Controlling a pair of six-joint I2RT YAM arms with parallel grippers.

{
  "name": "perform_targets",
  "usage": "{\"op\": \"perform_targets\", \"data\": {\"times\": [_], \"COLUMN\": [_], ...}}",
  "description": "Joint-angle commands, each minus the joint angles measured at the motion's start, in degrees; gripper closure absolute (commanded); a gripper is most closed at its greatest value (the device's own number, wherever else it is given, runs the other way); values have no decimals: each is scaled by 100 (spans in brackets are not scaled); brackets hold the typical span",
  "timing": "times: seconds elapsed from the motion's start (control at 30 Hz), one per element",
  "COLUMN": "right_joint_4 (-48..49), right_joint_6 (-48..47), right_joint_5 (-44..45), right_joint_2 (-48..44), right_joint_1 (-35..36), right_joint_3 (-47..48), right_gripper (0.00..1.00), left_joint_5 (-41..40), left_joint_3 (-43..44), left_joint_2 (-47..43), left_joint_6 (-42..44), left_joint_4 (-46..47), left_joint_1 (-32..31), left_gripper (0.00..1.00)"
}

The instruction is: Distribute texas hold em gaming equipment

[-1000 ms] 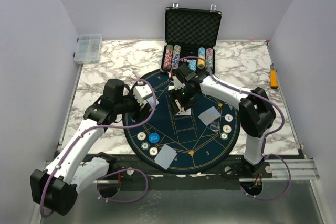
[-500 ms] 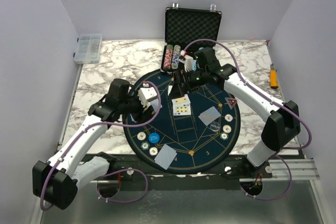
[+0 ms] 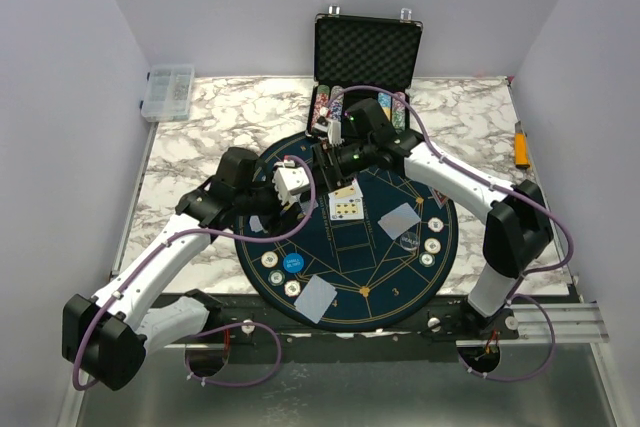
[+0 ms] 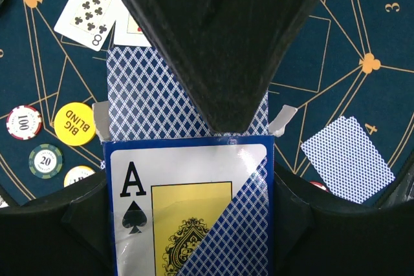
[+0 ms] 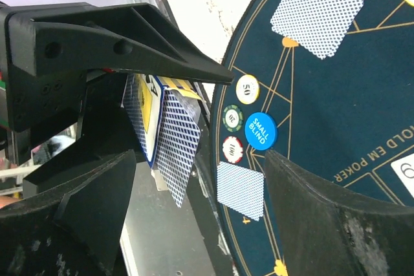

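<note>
My left gripper is shut on a card box printed with an ace of spades. A blue-backed card sticks out of the box. My right gripper is open and straddles that card without pinching it; one of its fingers lies over the card. Two face-up cards lie mid-mat, one an eight of clubs. Face-down cards lie on the blue mat. The small blind disc and the big blind disc sit among chips.
An open black case with rows of chips stands behind the mat. A clear compartment box is at the far left, a yellow tool at the right edge. A clear dealer disc and three chips lie on the mat's right.
My right gripper left the face-up cards, lifted towards the case, then swung left onto the card sticking from the box. My left gripper carried the box a little right.
</note>
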Motion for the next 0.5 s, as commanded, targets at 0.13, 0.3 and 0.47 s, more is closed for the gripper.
{"op": "perform_targets", "data": {"times": [0.13, 0.3, 0.47], "right_joint_4": [-244, -436, -527], "right_joint_6": [-164, -245, -568], "right_joint_5": [331, 310, -9], "right_joint_2": [69, -106, -362], "right_joint_1": [30, -229, -318], "right_joint_3": [-3, -281, -316], "right_gripper": [37, 51, 54], "left_joint_5": [49, 23, 31], "left_joint_3": [117, 41, -6], "left_joint_2": [-103, -166, -168], "left_joint_6": [-35, -59, -24], "left_joint_4": [255, 256, 258], "left_joint_1": [-56, -55, -55], "left_gripper": [100, 100, 100]}}
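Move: The card sticks some 3–4 cm out of the card box held in the left fingers; its exposed part is about 2 cm to the right hand's left, 1 cm lower and level fore-and-aft. The box lies some 7 cm to that hand's left, 2 cm back. About 15 cm below, the nearest face-up card is some 6 cm right, another 5 cm beyond it. From the left hand the exposed card is about 5 cm right, 2 cm ahead, 3 cm lower. Keep the left gripper's hold on the card box and hold the box in place. Close the right gripper from wide open to about half, pinching the protruding card's end, and draw the card out of the box mouth, about 2 cm to the right with a small dip of about 1 cm and a slight push forward. ##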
